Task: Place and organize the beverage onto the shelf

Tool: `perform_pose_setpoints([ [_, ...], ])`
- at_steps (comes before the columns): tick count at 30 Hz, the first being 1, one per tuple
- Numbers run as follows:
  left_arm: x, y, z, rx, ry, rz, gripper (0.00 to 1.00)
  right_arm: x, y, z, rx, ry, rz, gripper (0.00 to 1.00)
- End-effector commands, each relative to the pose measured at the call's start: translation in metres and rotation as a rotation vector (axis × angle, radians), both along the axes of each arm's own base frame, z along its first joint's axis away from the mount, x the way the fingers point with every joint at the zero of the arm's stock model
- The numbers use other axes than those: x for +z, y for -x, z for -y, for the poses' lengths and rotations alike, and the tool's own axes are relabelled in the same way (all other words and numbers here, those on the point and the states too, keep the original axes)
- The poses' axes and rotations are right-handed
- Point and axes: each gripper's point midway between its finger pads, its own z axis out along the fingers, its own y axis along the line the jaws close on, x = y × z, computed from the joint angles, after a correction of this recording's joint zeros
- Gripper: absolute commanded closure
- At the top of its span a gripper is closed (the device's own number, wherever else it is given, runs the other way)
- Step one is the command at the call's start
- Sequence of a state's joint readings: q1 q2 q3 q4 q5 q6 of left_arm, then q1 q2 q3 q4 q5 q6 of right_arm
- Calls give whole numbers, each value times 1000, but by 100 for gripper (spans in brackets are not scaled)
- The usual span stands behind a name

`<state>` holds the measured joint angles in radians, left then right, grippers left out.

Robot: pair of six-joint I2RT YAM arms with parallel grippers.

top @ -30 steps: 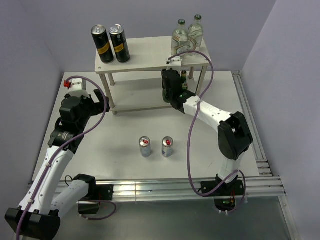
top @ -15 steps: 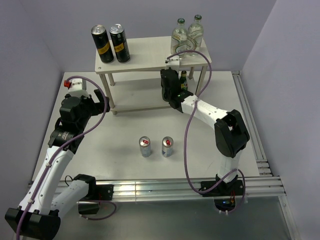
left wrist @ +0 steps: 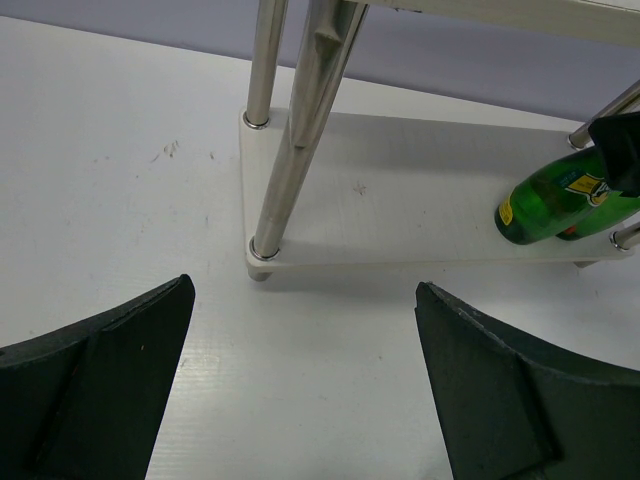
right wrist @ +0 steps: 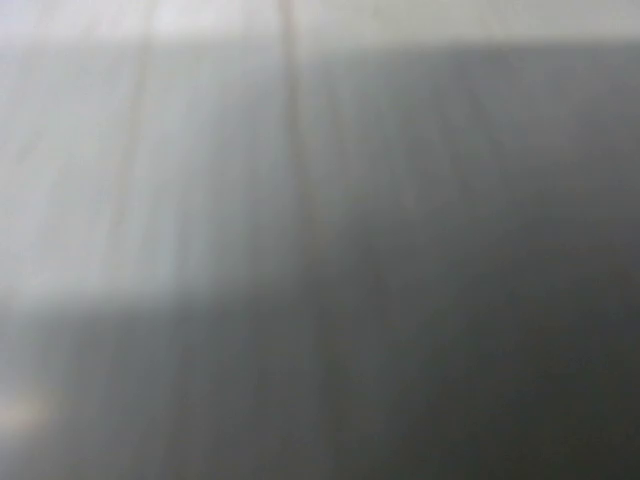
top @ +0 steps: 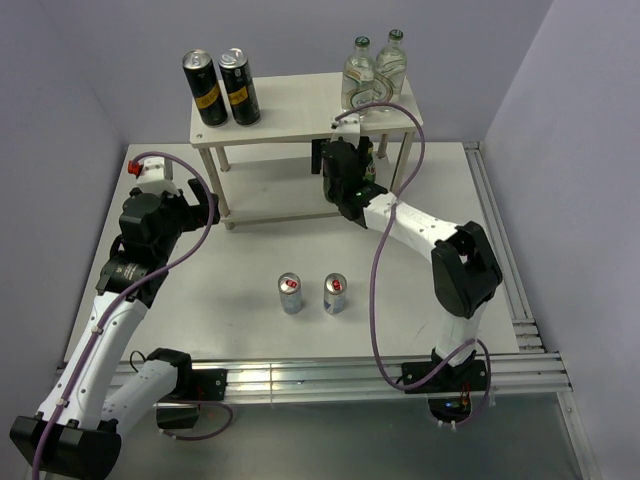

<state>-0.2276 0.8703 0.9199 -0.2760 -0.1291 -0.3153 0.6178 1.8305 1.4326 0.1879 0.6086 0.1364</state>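
The pale two-tier shelf (top: 300,110) stands at the back. On its top board are two black cans (top: 205,88) at the left and two clear bottles (top: 359,75) at the right. A green bottle (left wrist: 550,207) stands at the right end of the lower board (left wrist: 400,200), and its neck (top: 369,158) shows beside my right gripper (top: 342,152). The top board hides that gripper's fingertips, and the right wrist view is a grey blur. Two silver cans with red tops (top: 290,294) (top: 335,294) stand on the table. My left gripper (left wrist: 303,290) hangs open and empty, left of the shelf.
The shelf's metal legs (left wrist: 262,60) rise close in front of my left gripper. A purple cable (top: 405,150) loops from the right arm past the shelf's right end. Aluminium rails (top: 500,260) edge the table at right and front. Grey walls close in the back and sides.
The right gripper has opened its fingers under the top board beside the green bottle, and its head looks wider. The left arm and the cans have not moved.
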Motion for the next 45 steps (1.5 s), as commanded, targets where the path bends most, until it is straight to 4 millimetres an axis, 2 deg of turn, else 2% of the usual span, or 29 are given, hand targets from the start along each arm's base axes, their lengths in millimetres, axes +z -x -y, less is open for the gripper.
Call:
perform_pose_setpoints([
  [1, 13, -1, -3, 10, -6, 37, 1, 55, 25, -9, 26, -107, 111, 14],
  [2, 13, -2, -4, 16, -6, 37, 1, 48, 34, -8, 16, -100, 100, 14],
  [3, 11, -1, -5, 22, -7, 31, 1, 61, 44, -6, 23, -121, 120, 14],
  [4, 12, -2, -9, 41, -13, 32, 1, 52, 58, -13, 47, -111, 101, 14],
  [5, 14, -1, -11, 52, -14, 38, 1, 53, 66, -9, 20, -111, 107, 14],
  [6, 15, 0, -13, 66, -13, 43, 1, 66, 80, -5, 17, -128, 129, 14],
  [7, 16, 0, -16, 84, -15, 50, 1, 55, 98, -10, 30, -116, 109, 14],
  [8, 17, 2, -17, 89, -14, 58, 1, 56, 108, -5, 9, -118, 117, 14],
  [9, 18, 3, -16, 90, -14, 63, 1, 72, 124, 4, 5, -154, 146, 14],
  [10, 19, 3, -17, 98, -14, 67, 1, 59, 137, 7, 7, -153, 121, 14],
  [11, 19, 4, -16, 105, -26, 66, 1, 58, 151, 5, 25, -171, 113, 14],
  [12, 19, 5, -15, 112, -34, 62, 1, 72, 167, 15, 31, -223, 130, 14],
  [13, 18, 7, -14, 121, -44, 60, 1, 52, 179, 21, 42, -202, 91, 14],
  [14, 22, 12, -3, 98, -44, 73, 1, 51, 190, 25, 45, -234, 91, 14],
  [15, 22, 14, -10, 164, -50, 77, 1, 63, 211, 32, 65, -285, 120, 14],
  [16, 23, 19, -10, 190, -39, 83, 1, 44, 224, 38, 69, -257, 93, 14],
  [17, 24, 30, 1, 159, -31, 81, 0, 42, 235, 41, 72, -293, 89, 14],
  [18, 27, 36, 0, 181, -9, 91, 1, 43, 255, 44, 113, -311, 82, 14],
  [20, 32, 54, 13, 141, 24, 107, 1, 26, 274, 45, 152, -337, 39, 15],
  [21, 23, 60, 14, 144, 32, 73, 1, 26, 287, 43, 203, -365, 18, 16],
  [22, 19, 66, 20, 119, 41, 48, 1, 10, 297, 39, 254, -341, -38, 17],
  [24, -4, 76, 36, 79, 72, -38, 1, -4, 307, 41, 273, -324, -78, 17],
  [26, -31, 83, 56, 17, 86, -103, 1, -27, 321, 45, 277, -285, -131, 17],
  [28, -47, 95, 74, -2, 139, -129, 1, -49, 332, 44, 308, -252, -172, 17],
  [30, -53, 104, 88, -8, 206, -120, 1, -61, 342, 31, 383, -253, -210, 17],
  [33, -77, 124, 114, -72, 197, -111, 1, -84, 351, 27, 407, -234, -262, 17],
  [34, -92, 134, 128, -118, 165, -121, 1, -89, 353, 26, 407, -244, -274, 16],
  [40, -138, 148, 152, -134, 85, -168, 1, -107, 359, 17, 416, -233, -298, 15],
  [45, -155, 149, 170, -193, 107, -157, 1, -121, 356, 5, 399, -213, -304, 14],
])
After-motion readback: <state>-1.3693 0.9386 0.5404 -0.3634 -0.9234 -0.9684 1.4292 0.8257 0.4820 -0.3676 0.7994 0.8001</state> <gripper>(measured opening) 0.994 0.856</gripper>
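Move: The right hand stands open around the neck of the green bottle on the lower shelf, whose middle is about 5 cm below it; the second green bottle is some 7 cm to the right. Its next can, the right one, stands about 31 cm back, 3 cm left and 13 cm down, with the left can 11 cm farther left. From the left hand, the left can lies roughly 12 cm back, 20 cm right and 19 cm down, the right can 11 cm beyond it to the right. Backing straight out from the green bottle, the right hand draws about 36 cm towards the base, rising a little first and then sinking well below its starting height to the near side of the right can, tipping down some 20 degrees and turning counter-clockwise. The left hand, open too, soon swings back, right and down, about 15 cm each way, towards the left can, tipping down and turning slightly clockwise. ##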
